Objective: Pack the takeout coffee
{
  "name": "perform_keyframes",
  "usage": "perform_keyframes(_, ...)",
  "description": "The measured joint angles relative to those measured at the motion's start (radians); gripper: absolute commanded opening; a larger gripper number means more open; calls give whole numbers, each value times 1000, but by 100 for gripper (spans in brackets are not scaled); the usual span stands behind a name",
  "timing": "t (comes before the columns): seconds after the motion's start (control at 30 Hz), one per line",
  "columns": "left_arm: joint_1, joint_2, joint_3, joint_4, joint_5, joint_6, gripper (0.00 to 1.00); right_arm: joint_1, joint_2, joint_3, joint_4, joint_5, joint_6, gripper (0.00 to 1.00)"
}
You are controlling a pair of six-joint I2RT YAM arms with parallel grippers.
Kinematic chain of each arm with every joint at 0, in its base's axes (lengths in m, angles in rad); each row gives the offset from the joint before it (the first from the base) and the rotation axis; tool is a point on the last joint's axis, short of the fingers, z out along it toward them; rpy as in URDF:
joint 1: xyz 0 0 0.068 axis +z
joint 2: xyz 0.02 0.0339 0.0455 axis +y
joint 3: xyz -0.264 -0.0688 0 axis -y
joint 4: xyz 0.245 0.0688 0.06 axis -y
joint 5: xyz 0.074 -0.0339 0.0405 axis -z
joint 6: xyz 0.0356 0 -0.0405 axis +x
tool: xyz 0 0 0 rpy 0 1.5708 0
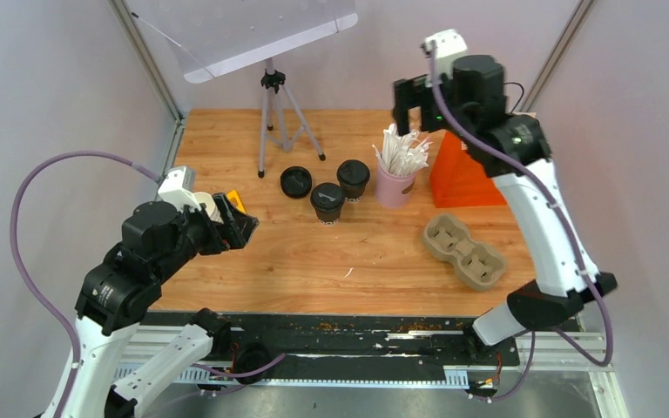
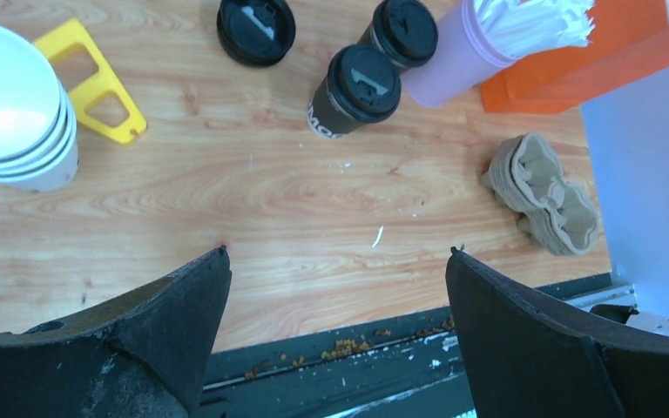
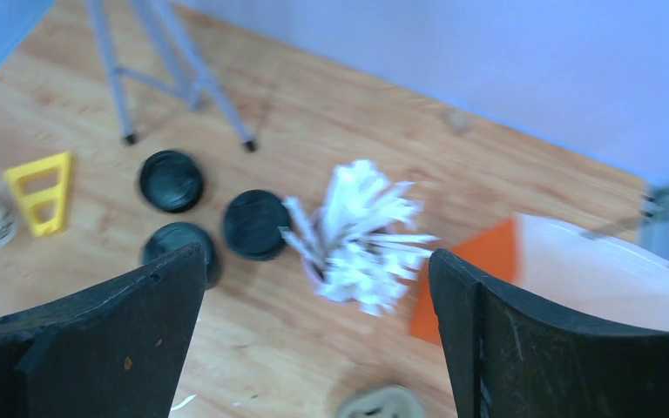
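Two takeout coffee cups with dark walls and black lids stand mid-table, one nearer [image 1: 327,202] [image 2: 357,87] [image 3: 179,244], one farther [image 1: 354,179] [image 2: 403,30] [image 3: 255,224]. A loose black lid [image 1: 296,182] [image 2: 255,30] [image 3: 171,180] lies to their left. My left gripper [image 1: 242,228] [image 2: 338,252] hovers open and empty over the table's left front, well short of the cups. High over the back of the table, the right gripper [image 1: 414,104] [image 3: 318,257] is open and empty above the pink straw cup.
A pink cup of white straws [image 1: 396,178] [image 2: 462,52] [image 3: 357,235] stands right of the cups. A brown pulp tray [image 1: 464,251] [image 2: 544,193] lies front right, an orange bag [image 1: 462,174] behind it. A white cup stack [image 1: 202,203] [image 2: 13,113], yellow piece [image 2: 91,83] and tripod [image 1: 272,113] stand left.
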Motion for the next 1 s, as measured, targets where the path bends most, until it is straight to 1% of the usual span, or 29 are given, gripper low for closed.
perform_keyframes(0.1,0,-2,-9,-28,2,-36,93,-112,-90,-60,26,-4,-40,93)
perform_keyframes(0.2,0,-3,-9,-59,1,-54,89,-160,-101,-89,42,-11,-86,90)
perform_keyframes(0.3,0,-5,-6,-101,3,-60,85,-202,-57,-103,39,-24,-120,87)
perform_keyframes(0.5,0,-11,-5,-145,63,-55,80,-316,85,-101,2,-32,-159,87)
perform_keyframes(0.6,0,-11,-6,-148,126,-52,79,-351,159,-52,-41,-32,-165,87)
perform_keyframes(0.7,0,-11,-13,-147,170,-45,79,-375,238,35,-89,-29,-177,85)
perform_keyframes(0.83,0,-11,-33,-147,200,-42,79,-403,272,63,-116,-33,-186,80)
perform_keyframes(1.0,0,-9,-34,-144,207,-42,79,-439,272,39,-127,-60,-191,68)
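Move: The orange paper bag stands roughly 22 cm to the right hand's right and 8 cm farther out, its middle some 27 cm lower. The pink straw cup is about 3 cm ahead and 2 cm right; the two lidded coffees are 4 cm ahead and 8 cm left, and level and 14 cm left. The cup carrier lies 9 cm back, 17 cm right. From the left hand, the bag is some 27 cm ahead and 49 cm right. Swinging right across and beyond the straw cup, the right hand then reaches forward and sinks towards the orange bag's open mouth, some 16 cm right, 12 cm down and 9 cm forward overall. It tips down, turns clockwise and partly narrows its empty fingers. The left hand eases back and down about 5 cm, tipping down, its empty fingers narrowing slightly. ##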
